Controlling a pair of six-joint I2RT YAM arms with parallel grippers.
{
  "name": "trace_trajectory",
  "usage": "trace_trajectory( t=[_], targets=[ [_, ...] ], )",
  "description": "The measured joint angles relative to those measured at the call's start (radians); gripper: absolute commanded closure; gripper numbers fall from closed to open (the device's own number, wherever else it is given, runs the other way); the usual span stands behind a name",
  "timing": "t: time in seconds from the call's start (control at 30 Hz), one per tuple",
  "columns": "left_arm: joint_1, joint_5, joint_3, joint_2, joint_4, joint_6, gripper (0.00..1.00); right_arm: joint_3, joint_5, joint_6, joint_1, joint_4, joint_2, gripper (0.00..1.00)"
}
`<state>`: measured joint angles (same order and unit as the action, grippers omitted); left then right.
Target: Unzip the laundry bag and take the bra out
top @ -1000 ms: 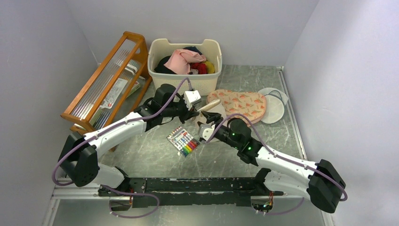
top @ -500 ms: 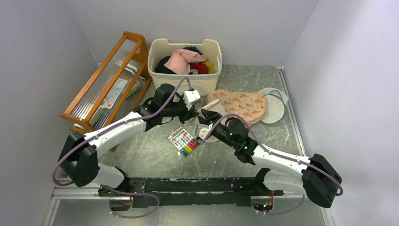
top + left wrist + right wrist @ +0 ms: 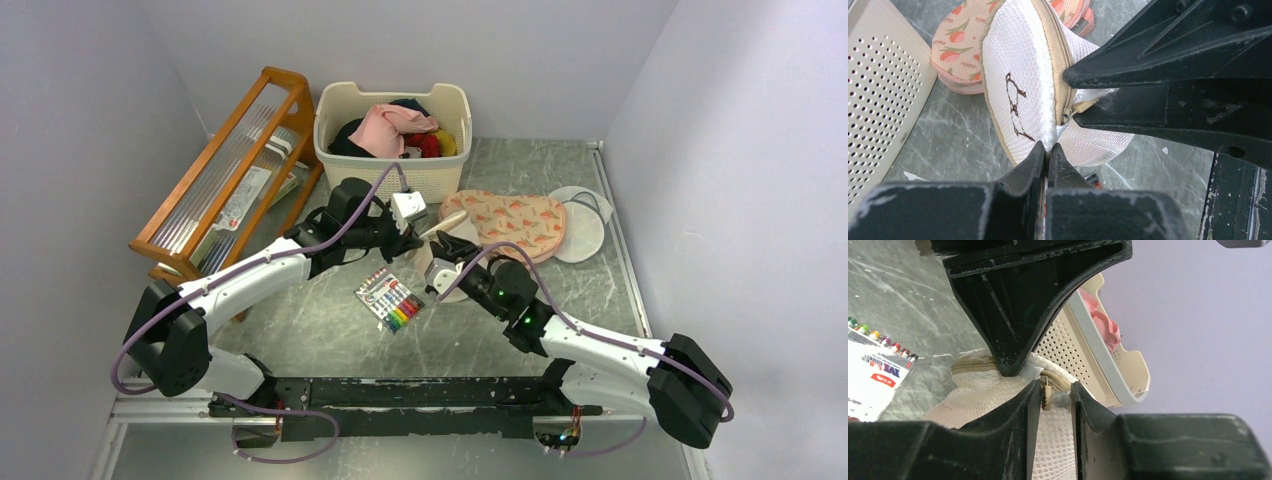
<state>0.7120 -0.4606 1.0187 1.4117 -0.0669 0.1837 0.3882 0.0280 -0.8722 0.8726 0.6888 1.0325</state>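
The laundry bag (image 3: 432, 258) is a cream mesh drum, held tipped on edge above the table, its dark emblem (image 3: 1013, 100) facing left in the left wrist view. My left gripper (image 3: 1047, 150) is shut on a pinch of the bag's mesh (image 3: 1018, 65) just below the zip (image 3: 1062, 70). My right gripper (image 3: 1055, 390) reaches in from the other side. Its jaws stand a narrow gap apart with the zip pull (image 3: 1046, 396) between them, lying against the left finger. In the top view the two grippers, left (image 3: 418, 232) and right (image 3: 441, 262), meet at the bag. The bra is hidden.
A cream laundry basket (image 3: 340, 140) full of clothes stands behind the bag. A wooden rack (image 3: 225, 170) leans at the left. A pack of markers (image 3: 390, 300) lies in front. Peach tulip-print fabric (image 3: 510, 220) and a white mesh disc (image 3: 585, 228) lie to the right.
My right gripper has moved forward to the bag and its jaws have narrowed around the zip pull. The left gripper and its hold on the mesh have not changed.
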Motion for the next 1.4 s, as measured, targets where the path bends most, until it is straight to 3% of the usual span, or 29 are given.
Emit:
trace_trajectory(
  t=[0.37, 0.73, 0.97, 1.23, 1.4],
  targets=[
    [0.0, -0.006, 0.0, 0.0, -0.002, -0.001, 0.93, 0.001, 0.002, 0.026, 0.0, -0.003, 0.007, 0.81],
    [-0.001, -0.006, 0.0, 0.0, -0.004, -0.001, 0.93, 0.014, 0.042, 0.098, 0.0, -0.012, 0.018, 0.97],
    [0.003, -0.007, 0.004, 0.0, 0.03, -0.001, 0.93, 0.017, 0.095, 0.276, -0.019, -0.03, -0.023, 1.0],
    [0.002, -0.003, 0.013, -0.002, 0.059, 0.0, 0.93, 0.011, 0.095, 0.547, -0.199, -0.113, -0.143, 1.0],
    [0.003, -0.004, 0.013, -0.002, 0.057, 0.0, 0.93, 0.006, 0.094, 0.621, -0.214, -0.164, -0.18, 1.0]
  ],
)
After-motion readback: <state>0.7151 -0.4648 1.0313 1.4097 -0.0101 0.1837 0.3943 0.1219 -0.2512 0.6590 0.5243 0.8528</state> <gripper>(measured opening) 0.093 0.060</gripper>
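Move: The zipper pull already sits between the right gripper's parted fingertips, about 1 cm ahead and 1 cm left, 1 cm lower. From the left fingers, pinching the rim of the white bag, it is some 3 cm right, level. From the right hand, the marker pack lies about 9 cm back, 10 left; the carrot-print bag about 7 ahead, 15 right; both some 18 below. The basket stands about 25 ahead, 10 left, 8 below. Close the right gripper on the zipper pull while nearly still, then draw it right about 7 cm and a little forward along the white bag's rim, away from the left fingers. Roll the wrist some 35 degrees clockwise, seen along the fingers, as you go. Keep the left gripper pinching the rim, letting it rise about 2 cm. ##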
